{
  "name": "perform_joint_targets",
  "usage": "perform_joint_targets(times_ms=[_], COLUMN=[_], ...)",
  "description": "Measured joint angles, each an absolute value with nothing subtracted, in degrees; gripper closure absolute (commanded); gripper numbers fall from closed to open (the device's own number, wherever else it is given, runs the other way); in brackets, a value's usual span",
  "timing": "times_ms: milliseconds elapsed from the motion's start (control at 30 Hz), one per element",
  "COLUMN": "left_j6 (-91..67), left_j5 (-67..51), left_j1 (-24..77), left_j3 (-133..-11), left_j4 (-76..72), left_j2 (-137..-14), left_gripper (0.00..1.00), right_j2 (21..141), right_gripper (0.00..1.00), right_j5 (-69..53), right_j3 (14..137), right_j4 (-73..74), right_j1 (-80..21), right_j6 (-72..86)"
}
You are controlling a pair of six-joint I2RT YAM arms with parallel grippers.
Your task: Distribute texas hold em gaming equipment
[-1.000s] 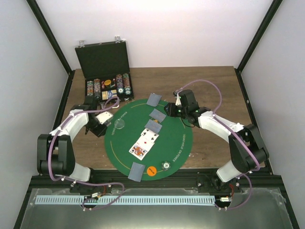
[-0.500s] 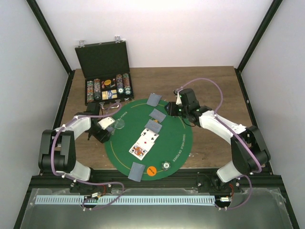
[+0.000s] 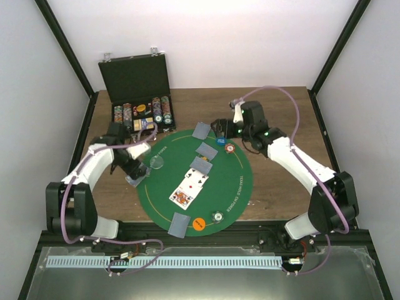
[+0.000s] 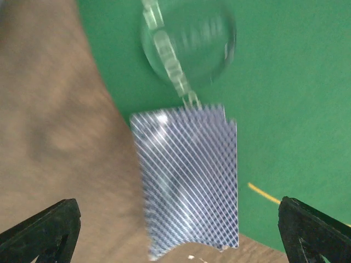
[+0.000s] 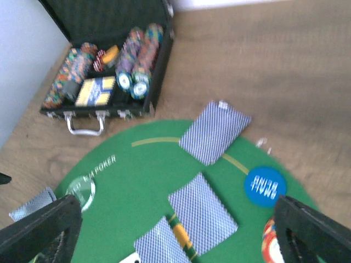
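Over the left rim of the green mat (image 3: 234, 187), my left gripper (image 3: 132, 169) is open above a grey-blue card (image 3: 135, 179). That card (image 4: 189, 186) lies free between the jaws, half on the mat and half on the wood, below a clear disc (image 4: 189, 46). At the mat's far edge my right gripper (image 3: 220, 129) is open and holds nothing. Just in front of it lie a blue disc (image 5: 265, 186) and a red-and-white disc (image 5: 271, 244). Three face-down cards (image 5: 203, 213) run down the mat's middle, then three face-up cards (image 3: 189, 189). A card (image 3: 179, 224), an orange disc (image 3: 199, 224) and a silvery disc (image 3: 217, 217) sit at the near rim.
A black hinged case (image 3: 141, 115) stands open at the back left, its tray filled with rows of discs and a card deck (image 5: 96, 90). Bare wooden table (image 3: 281, 112) lies right of the mat. Black frame posts rise at both back corners.
My left gripper opened and let go of the card, which now lies on the mat's left rim. My right gripper opened and drew back, leaving the blue and red-and-white discs on the mat.
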State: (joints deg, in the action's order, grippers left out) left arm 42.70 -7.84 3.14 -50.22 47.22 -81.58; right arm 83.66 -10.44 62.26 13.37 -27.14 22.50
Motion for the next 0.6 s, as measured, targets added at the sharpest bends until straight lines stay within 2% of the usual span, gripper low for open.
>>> perform_joint_targets(times_ms=[200,333,400,500,600], left_j6=[43.07,37.43,32.51,22.59,15.25], left_j5=[-16.32,-17.82,-15.05,-6.94,1.83], left_j1=[3.14,2.52,1.26,-3.44,-8.47], left_j3=[-70.13,-77.23,-78.0,-75.2,-66.3], left_j4=[55.37,53.74,49.5,36.93,21.28], left_j2=[-80.23,-79.53,-79.85,-81.76,-83.94], left_gripper=[0.0,0.0,0.0,0.0,0.0], right_j2=[83.48,80.93,78.83,73.21,67.11], right_gripper=[0.0,0.0,0.0,0.0,0.0], right_j5=[-10.72,-12.95,-15.68,-19.38,-18.35], right_j3=[74.98,75.46,72.23,60.38,45.45], right_j4=[16.56,14.66,10.92,1.48,-8.25], right_j1=[-21.08,-10.41,-2.15,9.69,14.35], right_j6=[13.96,10.63,9.37,8.32,6.09])
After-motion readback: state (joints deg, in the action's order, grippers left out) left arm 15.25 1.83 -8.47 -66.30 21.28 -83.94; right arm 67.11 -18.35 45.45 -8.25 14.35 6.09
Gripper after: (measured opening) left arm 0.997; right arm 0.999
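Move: The card packet just put down beside the green mat lies right under the left hand, about 5 cm below; from that packet the clear disc is about 5 cm ahead and 7 cm to the right, and the chip case about 27 cm straight ahead. From the right hand, roughly 19 cm above the table, the blue chip is some 4 cm ahead and 5 cm left, the red chip almost directly beneath, and the middle face-down card 10 cm left. Up and forward first, both empty hands pull away from the table things. The left, already wide open, climbs about 18 cm off the card packet, then swings left alongside the chip case, tilting up and turning counter-clockwise some 40 degrees. The right finishes opening, rises over the chips, then sweeps fast to the right, sinking again at the end, nearly 30 cm clear of the mat, tilting up and turning clockwise. ##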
